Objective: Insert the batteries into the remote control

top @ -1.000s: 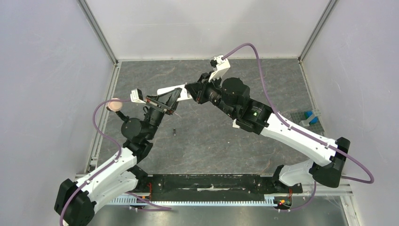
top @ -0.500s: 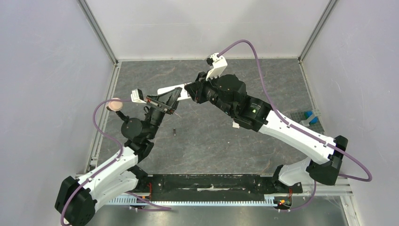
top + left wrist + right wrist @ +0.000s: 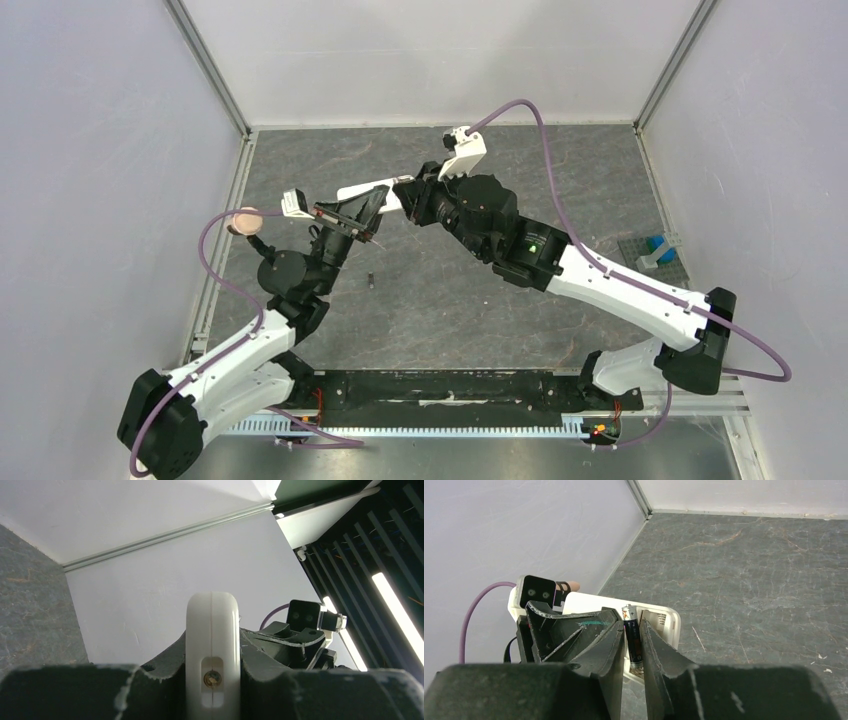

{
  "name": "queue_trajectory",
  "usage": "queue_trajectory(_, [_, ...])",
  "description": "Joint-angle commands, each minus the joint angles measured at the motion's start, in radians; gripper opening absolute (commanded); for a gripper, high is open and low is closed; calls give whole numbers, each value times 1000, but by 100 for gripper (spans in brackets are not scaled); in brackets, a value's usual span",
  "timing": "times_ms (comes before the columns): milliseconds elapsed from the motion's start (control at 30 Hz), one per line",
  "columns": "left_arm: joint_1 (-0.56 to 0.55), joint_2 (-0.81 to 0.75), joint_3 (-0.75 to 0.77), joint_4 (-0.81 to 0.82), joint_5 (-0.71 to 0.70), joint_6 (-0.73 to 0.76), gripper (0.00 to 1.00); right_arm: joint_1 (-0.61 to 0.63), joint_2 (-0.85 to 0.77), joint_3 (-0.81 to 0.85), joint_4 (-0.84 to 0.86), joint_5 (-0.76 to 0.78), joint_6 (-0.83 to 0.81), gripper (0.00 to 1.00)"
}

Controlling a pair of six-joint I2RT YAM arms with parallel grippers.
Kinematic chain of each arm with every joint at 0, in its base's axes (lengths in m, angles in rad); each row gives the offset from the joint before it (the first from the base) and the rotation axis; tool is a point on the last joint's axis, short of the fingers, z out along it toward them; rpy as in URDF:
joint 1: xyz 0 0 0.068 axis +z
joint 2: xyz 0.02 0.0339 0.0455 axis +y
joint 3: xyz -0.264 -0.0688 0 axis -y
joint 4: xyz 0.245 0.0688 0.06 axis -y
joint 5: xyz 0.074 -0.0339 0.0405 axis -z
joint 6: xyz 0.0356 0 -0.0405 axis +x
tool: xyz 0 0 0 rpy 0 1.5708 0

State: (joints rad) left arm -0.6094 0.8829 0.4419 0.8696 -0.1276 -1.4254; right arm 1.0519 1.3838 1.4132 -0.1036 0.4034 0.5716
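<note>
The remote control [image 3: 352,190] is a white handset held up off the table, and my left gripper [image 3: 372,207] is shut on it. In the left wrist view its narrow end [image 3: 212,630] stands clamped between the jaws of that gripper [image 3: 212,638]. My right gripper [image 3: 631,625] meets it from the right and is slightly open around a black battery [image 3: 632,641]. That battery stands upright at the remote's open compartment [image 3: 663,621]. A second battery [image 3: 370,281] lies on the grey table below the two grippers.
A blue object [image 3: 660,248] sits on a small grid mat at the table's right edge. White walls with metal frame rails [image 3: 215,75] close in the table at the back and on both sides. The arm bases stand on a black rail [image 3: 450,388].
The right arm's wrist and forearm have swung a little left and closer to the remote, with its fingers staying at the remote's end. The left arm and the remote have barely moved.
</note>
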Motion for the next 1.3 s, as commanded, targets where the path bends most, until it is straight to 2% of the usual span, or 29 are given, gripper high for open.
queue_trajectory(0, [-5,-4,21,81,-65,-158,2,18,-31,-20,28,92,-28,22])
queue_trajectory(367, [-6,8,16,95,-82,-167,2,24,-58,-14,19,149,-33,33])
queue_trajectory(600, [-6,8,9,95,-82,-162,2,23,-75,-7,19,126,-28,39])
queue_trajectory(733, [-7,5,2,94,-75,-147,2,24,-106,1,14,108,-14,49])
queue_trajectory(967, [-7,-19,-29,87,-62,-112,2,4,-146,10,-10,7,49,74])
queue_trajectory(1100, [-7,-50,-34,75,-29,-29,2,-30,-157,-3,-35,-36,103,86])
queue_trajectory(1267, [-7,-86,-21,29,30,49,2,-118,-157,-49,7,-201,220,92])
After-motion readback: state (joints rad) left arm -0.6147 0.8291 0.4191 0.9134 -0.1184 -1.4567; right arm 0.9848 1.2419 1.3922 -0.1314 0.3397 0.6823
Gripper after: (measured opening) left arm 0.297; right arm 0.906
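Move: The right hand's fingertips are at the battery already lying in the remote's open bay; battery and bay are about 1 cm ahead, level sideways and some 1 cm below the hand point. The left fingertips clamp the remote roughly 4 cm to the left of the battery and level with it fore and aft. The second battery lies on the table about 9 cm left of the right hand, 2 cm back and some 37 cm below. Open the right fingers slowly from nearly shut to almost fully wide, letting go of the battery, and draw the right hand up and to its right, about 4 cm each way and quickest in the later part, clear of the remote. Roll the right wrist some 10 degrees, its left side rising. Keep the left grip on the remote, letting the left hand ease up and back under 2 cm. ##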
